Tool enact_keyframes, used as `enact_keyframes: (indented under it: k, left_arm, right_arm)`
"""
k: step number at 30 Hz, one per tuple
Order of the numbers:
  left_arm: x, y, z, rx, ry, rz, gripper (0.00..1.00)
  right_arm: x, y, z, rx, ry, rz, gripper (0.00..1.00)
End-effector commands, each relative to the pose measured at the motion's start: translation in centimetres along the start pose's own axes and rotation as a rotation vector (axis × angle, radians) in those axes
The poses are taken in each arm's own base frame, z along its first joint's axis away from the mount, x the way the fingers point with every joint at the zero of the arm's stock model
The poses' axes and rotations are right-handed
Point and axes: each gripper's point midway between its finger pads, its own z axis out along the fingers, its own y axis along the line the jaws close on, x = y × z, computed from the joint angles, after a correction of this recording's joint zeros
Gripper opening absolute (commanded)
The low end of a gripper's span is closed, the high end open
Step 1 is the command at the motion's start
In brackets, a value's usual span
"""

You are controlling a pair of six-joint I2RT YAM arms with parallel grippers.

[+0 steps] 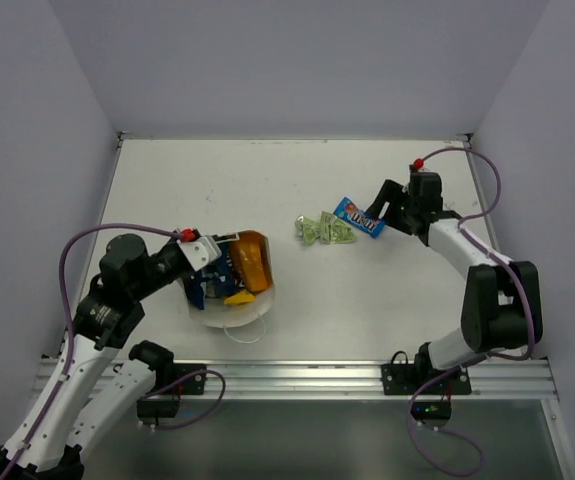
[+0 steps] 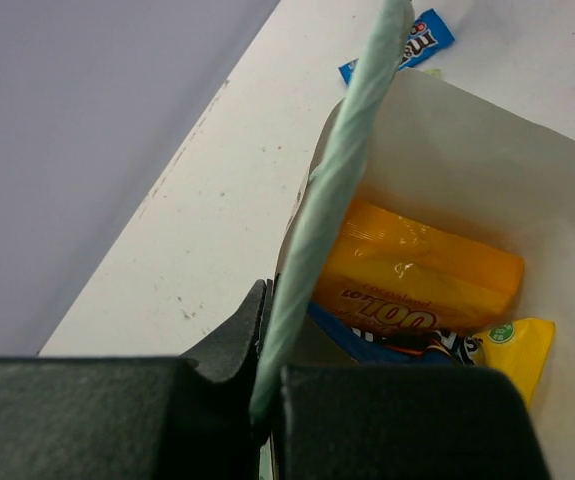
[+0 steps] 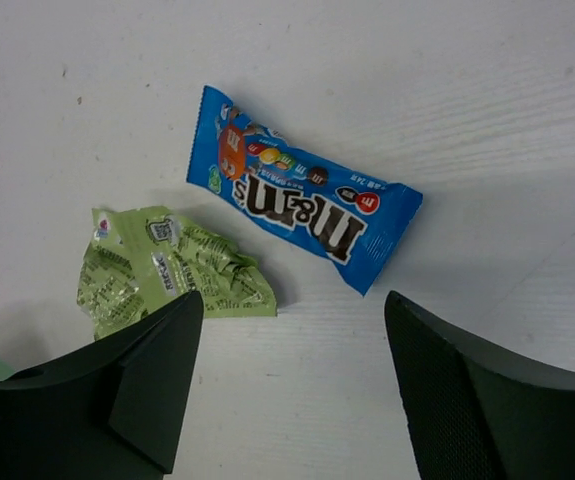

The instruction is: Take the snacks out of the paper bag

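Observation:
The mint-green paper bag (image 1: 257,305) lies tipped at the near left of the table, its mouth open. My left gripper (image 1: 205,262) is shut on the bag's green handle. Inside the bag (image 2: 467,170) lie an orange pouch (image 2: 417,270), a dark blue packet (image 2: 387,345) and a yellow candy pack (image 2: 517,345). A blue candy pack (image 3: 302,205) and pale green sachets (image 3: 167,265) lie on the table (image 3: 367,60) at centre right. My right gripper (image 3: 292,330) is open and empty, just above and near them; it also shows in the top view (image 1: 385,205).
White walls stand at the left, back and right of the table (image 1: 267,180). A metal rail (image 1: 297,375) runs along the near edge. The blue candy pack (image 1: 358,216) and green sachets (image 1: 324,230) lie between the two arms.

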Motion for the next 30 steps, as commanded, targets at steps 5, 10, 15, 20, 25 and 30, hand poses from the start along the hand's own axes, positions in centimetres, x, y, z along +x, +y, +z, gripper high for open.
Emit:
enact_keyframes:
  k: [5,10,15,20,25,30]
  left_arm:
    - [-0.3,-2.2,-0.5,0.081,-0.013,-0.120,0.00]
    - [-0.8,-2.5,-1.1,0.099,0.004,-0.166,0.00]
    - [-0.7,-1.4,-1.0,0.049,0.036,-0.180,0.00]
    - [-1.1,-0.8,-0.7,0.024,0.023,-0.217,0.00]
    - [-1.1,0.0,-0.9,-0.032,0.018,-0.216,0.00]
    - [-0.2,-0.2,0.0,-0.010,0.045,-0.222,0.00]
  right_arm:
    - [-1.0,8.4,-7.5,-0.140,-0.198,-0.409,0.77]
    - [3.2,16.7,-12.5,-0.481,-0.211,-0.691,0.76]
    - [9.1,23.3,-17.3,-0.787,-0.158,-0.935,0.75]
    - [13.7,26.2,-19.2,-0.892,-0.092,-1.034,0.73]
    - [14.3,27.7,-21.3,-0.932,-0.123,-1.095,0.70]
    - [14.7,29.9,-24.5,-1.012,-0.126,-1.237,0.69]
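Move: The right hand, open and empty, hovers by the blue M&M's pack, which lies about 3 cm ahead, 5 cm left and 9 cm below. The orange snack in the paper bag is some 30 cm to its left, 15 cm back and a few centimetres higher; the yellow snack is 7 cm nearer the base than the orange one and 3 cm farther left. The left hand has the orange snack about 9 cm right, 2 cm ahead and 14 cm below. The right hand leaves the M&M's pack with open fingers, first climbing about 14 cm while swinging left and back, then sweeping nearly level left and back to the paper bag's mouth, some 26 cm left and 22 cm back in all, while turning some 70 degrees counter-clockwise so the fingers end pointing left and only slightly down. The left hand keeps its pinch on the bag by the handle, easing back a centimetre or two and partly returning as its fingers tip about 10 degrees farther down. ##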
